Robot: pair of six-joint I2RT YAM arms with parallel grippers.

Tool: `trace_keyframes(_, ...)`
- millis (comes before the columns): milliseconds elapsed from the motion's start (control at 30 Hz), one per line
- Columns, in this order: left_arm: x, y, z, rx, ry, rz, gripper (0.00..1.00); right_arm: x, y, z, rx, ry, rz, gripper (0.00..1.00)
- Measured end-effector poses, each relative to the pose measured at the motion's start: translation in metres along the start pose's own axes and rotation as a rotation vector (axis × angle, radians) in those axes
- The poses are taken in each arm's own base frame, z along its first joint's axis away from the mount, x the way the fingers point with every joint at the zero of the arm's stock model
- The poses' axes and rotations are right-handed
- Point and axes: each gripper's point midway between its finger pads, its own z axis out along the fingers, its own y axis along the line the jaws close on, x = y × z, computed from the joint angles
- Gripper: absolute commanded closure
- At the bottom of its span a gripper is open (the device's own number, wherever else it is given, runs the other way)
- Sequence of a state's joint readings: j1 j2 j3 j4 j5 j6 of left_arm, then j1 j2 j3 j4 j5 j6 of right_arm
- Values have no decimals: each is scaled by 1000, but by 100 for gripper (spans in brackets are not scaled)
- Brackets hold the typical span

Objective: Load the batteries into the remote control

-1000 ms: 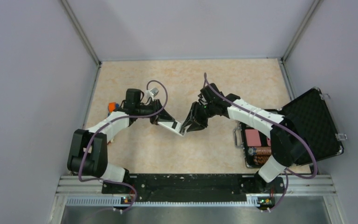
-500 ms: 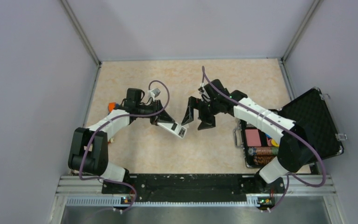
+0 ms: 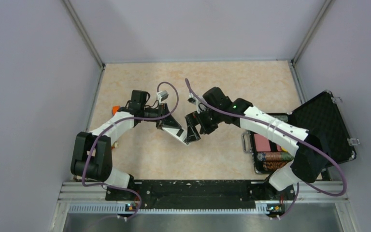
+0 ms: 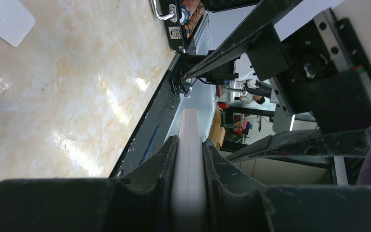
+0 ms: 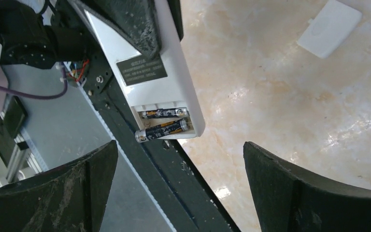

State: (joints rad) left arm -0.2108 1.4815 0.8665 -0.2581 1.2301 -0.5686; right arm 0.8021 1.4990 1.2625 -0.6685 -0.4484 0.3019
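My left gripper (image 4: 191, 141) is shut on the remote control (image 4: 190, 121), a slim white bar held edge-on above the table, also seen as the remote control (image 3: 178, 132) in the top view. The right wrist view shows its open recess with two batteries. One battery (image 5: 164, 113) lies seated. The other battery (image 5: 162, 130) sits tilted, its silver tip poking past the recess edge. My right gripper (image 5: 179, 145) stands wide open just off that end of the remote (image 5: 159, 82), touching nothing. From above, the right gripper (image 3: 198, 126) is beside the remote's tip.
A white battery cover (image 5: 329, 26) lies loose on the table. An open black case (image 3: 319, 125) at the right holds a pink card deck (image 3: 262, 142) and striped chip rolls (image 3: 270, 157). An orange tool (image 3: 116, 109) lies behind the left arm.
The right gripper was shut at the remote's end, then drew back and opened wide. It has since swung left beside the remote's tip. The left gripper kept holding the remote.
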Motion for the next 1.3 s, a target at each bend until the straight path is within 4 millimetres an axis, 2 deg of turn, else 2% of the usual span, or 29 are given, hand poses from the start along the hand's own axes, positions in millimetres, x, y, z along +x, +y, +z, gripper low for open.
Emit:
trace_keyframes(133,1,-1,0,9,7,2,100,9,8,6,-11,21,-57,3)
trace_keyframes(300,2,-2,0,12,10,12,100,8,12,8,-18,17,-80,14)
trace_keyframes(433,2,-1,0,12,10,17,100,5,13,9,-24,1,-89,19)
trace_keyframes(633,3,-3,-1,19,14,17,100,5,11,12,-24,-2,-90,14)
trace_keyframes(767,3,-4,-1,25,18,17,100,10,7,16,-14,11,-84,15)
trace_keyframes(1000,3,-3,-1,24,17,24,100,14,3,20,-8,27,-83,34)
trace_keyframes(1167,2,-2,-1,18,12,34,100,13,5,22,-23,28,-83,55)
trace_keyframes(1300,2,-1,-1,16,10,48,100,14,4,24,-21,35,-69,60)
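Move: Just off the right fingertips, about 2 cm left, 1 cm back and 3 cm below, the loose battery sits crooked in the remote's open compartment. The seated battery lies roughly 1 cm left of it and a little higher. On the table, the battery cover is some 8 cm forward and 2 cm left of the right hand, about 9 cm below. From the left hand, which already holds the remote, the loose battery lies about 7 cm right, 3 cm back and 3 cm below. Easing back and left by 1 to 1.5 cm each, the right hand then sinks about 2 cm to the open end of the remote, its wrist hardly turning. Its wide-open fingers close to a bit under half, mostly late in the descent, bringing the tips to either side of the compartment, where one seems to touch the crooked battery's raised outer end. The left hand keeps its grip and holds the remote nearly still. ##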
